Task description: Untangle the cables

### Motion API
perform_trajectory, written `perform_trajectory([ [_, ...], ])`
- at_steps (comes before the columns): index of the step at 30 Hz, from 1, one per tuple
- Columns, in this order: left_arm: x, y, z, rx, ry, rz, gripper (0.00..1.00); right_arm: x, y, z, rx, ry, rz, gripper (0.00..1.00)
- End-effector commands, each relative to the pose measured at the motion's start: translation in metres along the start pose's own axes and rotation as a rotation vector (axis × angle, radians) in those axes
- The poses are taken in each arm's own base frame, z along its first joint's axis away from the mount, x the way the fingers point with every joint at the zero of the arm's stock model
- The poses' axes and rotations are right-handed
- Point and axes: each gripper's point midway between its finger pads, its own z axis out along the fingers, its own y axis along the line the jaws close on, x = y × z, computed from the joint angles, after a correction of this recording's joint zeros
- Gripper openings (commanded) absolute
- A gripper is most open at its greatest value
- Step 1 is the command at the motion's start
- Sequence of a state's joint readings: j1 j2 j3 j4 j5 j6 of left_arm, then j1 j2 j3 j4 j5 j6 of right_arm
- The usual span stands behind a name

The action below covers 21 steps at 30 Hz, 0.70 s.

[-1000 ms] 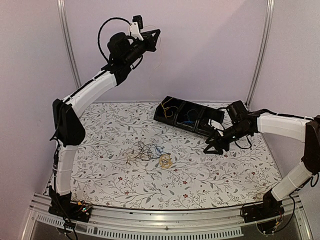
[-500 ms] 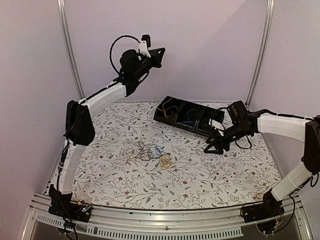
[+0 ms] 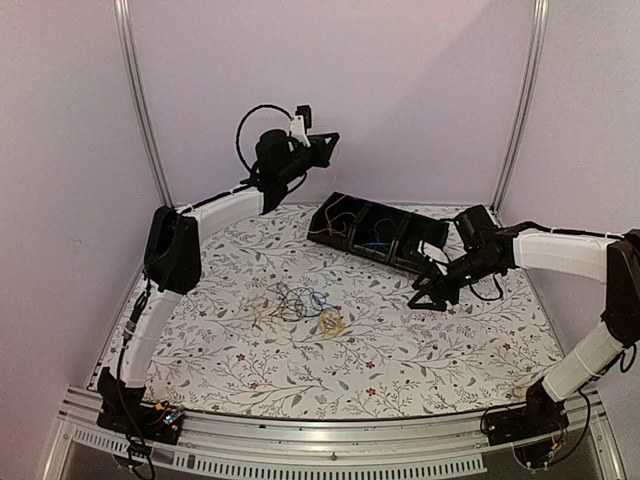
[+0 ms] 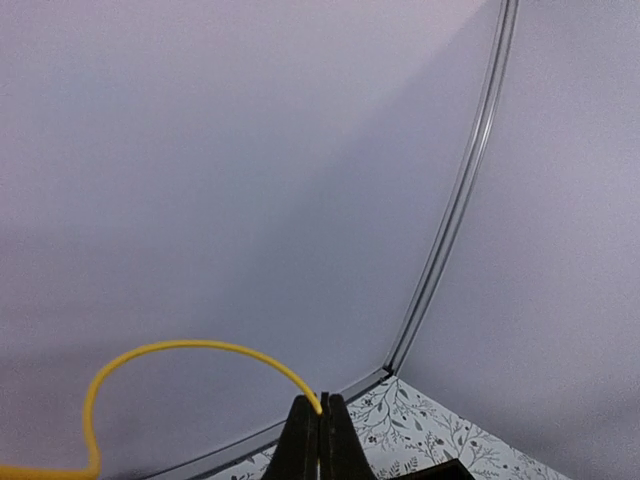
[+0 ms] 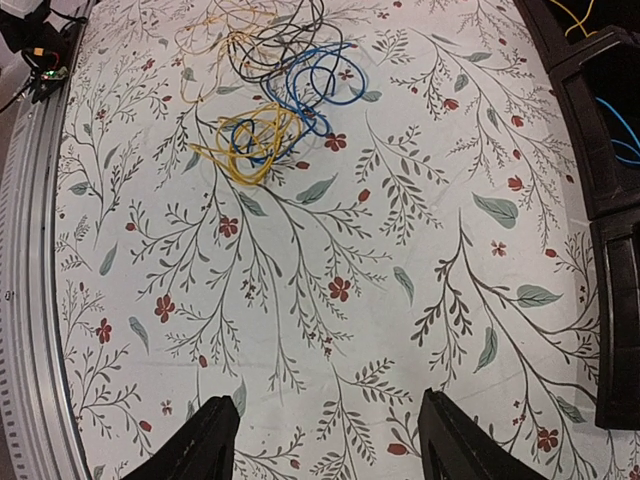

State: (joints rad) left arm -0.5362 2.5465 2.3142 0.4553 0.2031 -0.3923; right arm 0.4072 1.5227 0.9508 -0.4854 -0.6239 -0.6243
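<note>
A tangle of black, blue and yellow-orange cables (image 3: 298,303) (image 5: 275,70) lies on the flowered tablecloth at mid-left, with a small yellow bundle (image 3: 331,321) (image 5: 245,145) at its near right. My left gripper (image 3: 328,143) (image 4: 322,402) hangs high above the back of the table, shut on the end of a thin yellow cable (image 4: 180,346) that arcs away to the left. My right gripper (image 3: 425,297) (image 5: 328,425) stands open just above the cloth, right of the tangle, with nothing between its fingers.
A black tray (image 3: 322,233) (image 5: 598,195) with compartments sits at the back right. It holds a yellow wire (image 3: 336,213) and a blue wire (image 3: 377,243) (image 5: 625,140). Walls close in the back and sides, and a metal rail (image 5: 30,300) runs along the near edge.
My left arm has come down and to the right, toward the tray, with the yellow cable still in its grip. The right arm and the tangle have not moved.
</note>
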Motion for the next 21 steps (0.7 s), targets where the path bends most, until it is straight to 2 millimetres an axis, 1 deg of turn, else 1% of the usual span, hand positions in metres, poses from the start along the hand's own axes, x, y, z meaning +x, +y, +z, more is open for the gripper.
perform_trajectory([
  [1,0.019,-0.028,0.005,0.157,-0.01,-0.035,0.0,0.011,-0.002,0.006,-0.016,0.006,0.028,0.66],
  [4,0.013,-0.063,0.003,0.279,-0.048,-0.028,0.0,0.013,-0.004,0.005,-0.018,0.002,0.043,0.66],
  [7,0.005,-0.088,0.004,0.321,-0.084,-0.012,0.0,0.015,-0.005,0.006,-0.019,0.004,0.049,0.66],
  [10,-0.006,-0.103,0.002,0.341,-0.127,0.014,0.0,0.017,-0.006,0.008,-0.024,0.008,0.057,0.66],
  [14,-0.012,-0.117,0.0,0.378,-0.155,0.022,0.0,0.019,-0.007,0.01,-0.027,0.013,0.063,0.66],
  [16,-0.009,-0.123,-0.001,0.393,-0.159,0.003,0.0,0.021,-0.007,0.012,-0.034,0.016,0.068,0.66],
  [18,-0.002,-0.119,0.0,0.387,-0.155,-0.037,0.0,0.021,-0.008,0.013,-0.035,0.02,0.071,0.66],
  [21,0.021,-0.092,0.002,0.347,-0.144,-0.144,0.0,0.022,-0.009,0.015,-0.039,0.023,0.075,0.66],
])
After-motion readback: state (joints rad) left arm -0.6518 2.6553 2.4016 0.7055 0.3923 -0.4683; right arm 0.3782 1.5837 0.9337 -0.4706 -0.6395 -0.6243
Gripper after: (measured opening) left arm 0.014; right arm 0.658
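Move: The left hand, already holding the yellow cable high up, has the middle of the black box about 14 cm to its right, 4 cm back and some 28 cm below. The box's left compartment is almost beneath that hand, roughly 2 cm ahead and 3 cm right; the tangled cables lie about 28 cm back and 13 cm left, some 31 cm down. From the right hand, the box's middle is around 29 cm ahead, 11 cm left and 7 cm lower. Still pinching the yellow cable in its shut fingers, the left hand swings right and back over the black box, about 8 cm each way, dipping nearly 4 cm at first and then rising to slightly above its starting height. Its wrist turns clockwise some 20 degrees as the fingertips tip up. The open right hand sinks about 2 cm above the bare table. ##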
